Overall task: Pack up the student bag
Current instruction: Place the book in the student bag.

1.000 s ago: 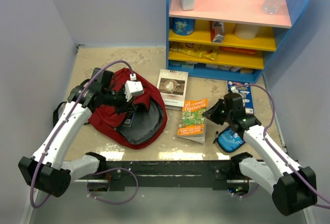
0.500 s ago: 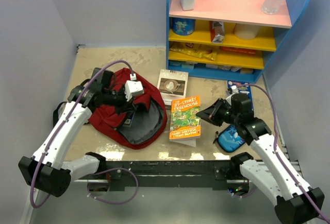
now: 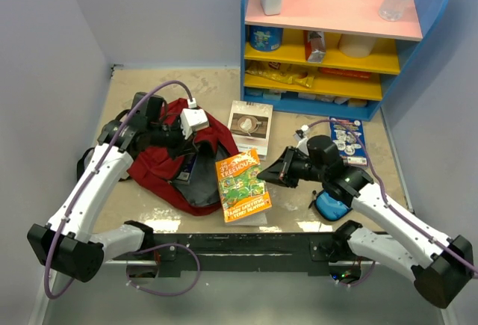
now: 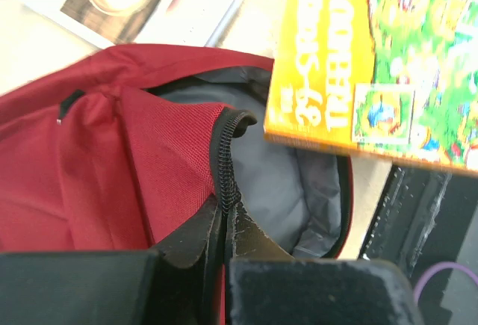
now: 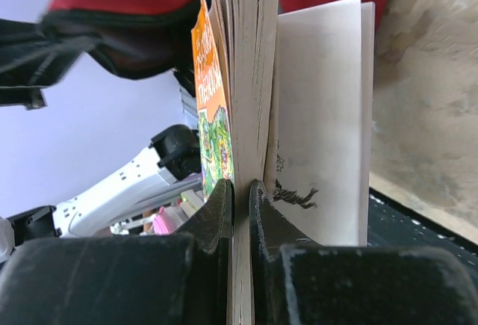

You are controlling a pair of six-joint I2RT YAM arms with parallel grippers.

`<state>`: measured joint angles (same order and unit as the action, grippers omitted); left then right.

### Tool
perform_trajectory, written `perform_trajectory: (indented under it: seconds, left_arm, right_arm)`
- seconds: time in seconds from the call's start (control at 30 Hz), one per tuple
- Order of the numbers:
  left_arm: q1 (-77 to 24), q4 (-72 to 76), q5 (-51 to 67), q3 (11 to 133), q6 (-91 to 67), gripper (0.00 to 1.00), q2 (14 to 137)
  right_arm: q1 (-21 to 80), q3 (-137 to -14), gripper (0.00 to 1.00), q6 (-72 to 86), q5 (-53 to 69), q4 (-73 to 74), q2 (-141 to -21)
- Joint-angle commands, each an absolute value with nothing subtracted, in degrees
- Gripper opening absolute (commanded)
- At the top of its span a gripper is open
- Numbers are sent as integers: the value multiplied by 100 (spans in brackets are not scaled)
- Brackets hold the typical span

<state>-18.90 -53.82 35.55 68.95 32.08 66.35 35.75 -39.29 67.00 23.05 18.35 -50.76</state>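
Note:
The student bag (image 3: 155,172), dark red with a grey lining, lies at the left with its mouth facing right. My left gripper (image 3: 193,155) is shut on the bag's black zipper edge (image 4: 226,162) and holds the mouth open. An orange paperback (image 3: 243,185) hangs just right of the bag's mouth, over its rim. My right gripper (image 3: 281,171) is shut on the book's page block (image 5: 250,78), and a few back pages splay out to the right. In the left wrist view the orange cover (image 4: 373,56) overlaps the upper right of the grey lining (image 4: 276,183).
A white book with a coffee-cup cover (image 3: 250,126) lies behind the orange one. A blue zip pouch (image 3: 331,207) sits under my right arm, with a blue card pack (image 3: 347,139) behind it. A blue shelf unit (image 3: 336,78) stands at the back right.
My right arm has carried the orange book left from the table's middle to the bag's mouth. My left gripper has kept its hold on the zipper edge, shifting slightly.

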Motion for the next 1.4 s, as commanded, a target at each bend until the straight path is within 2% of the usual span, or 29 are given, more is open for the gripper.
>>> perform_trajectory:
  seconds: [0.0,0.3,0.6,0.97,1.37]
  left_arm:
    - [-1925,-4826,3612,7295,2918,0,6425]
    - [-1934,-5211,4016,7392,3111,0,6170]
    - [-1925,-5730,4342,7234,3498,0,6205]
    - [-1925,-6073,4403,7128,3700,0,6416]
    - [-1925,-5748,4737,7066,3525,0,6425]
  right_arm:
    - [3902,-4236,0,7119,2162,801,-5264]
    - [4315,-4166,0,7400,2030,-419,-6405]
    - [4403,-4912,0,7260,994,-1256,-7479]
    - [4658,-5123,0,7541,-421,-2214,-8444]
    - [5949,-6583,0,7681,-1949,-1398,-9747]
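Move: The right hand already grips the orange book by one edge, with the book's middle about 6 cm to its left and 2 cm nearer the base. The open mouth of the student bag lies roughly 18 cm to its left, 5 cm ahead and 8 cm lower. The purple book already packed is about 24 cm left and 7 cm ahead, the coffee-cup book some 20 cm ahead and 4 cm left. From the left hand, pinching the zip edge, the mouth is about 5 cm back, 4 cm right and 9 cm lower. Leftward, the right hand carries the orange book into the student bag's mouth, about 17 cm across and 11 cm forward: first left and sinking, then mostly forward with a brief rise, and finally left and lower, ending some 5 cm down. Its wrist turns about 15 degrees clockwise and its grip stays shut. The left hand keeps its pinch on the zip edge, lifting it about 3 cm, then drawing it back and partly down. ##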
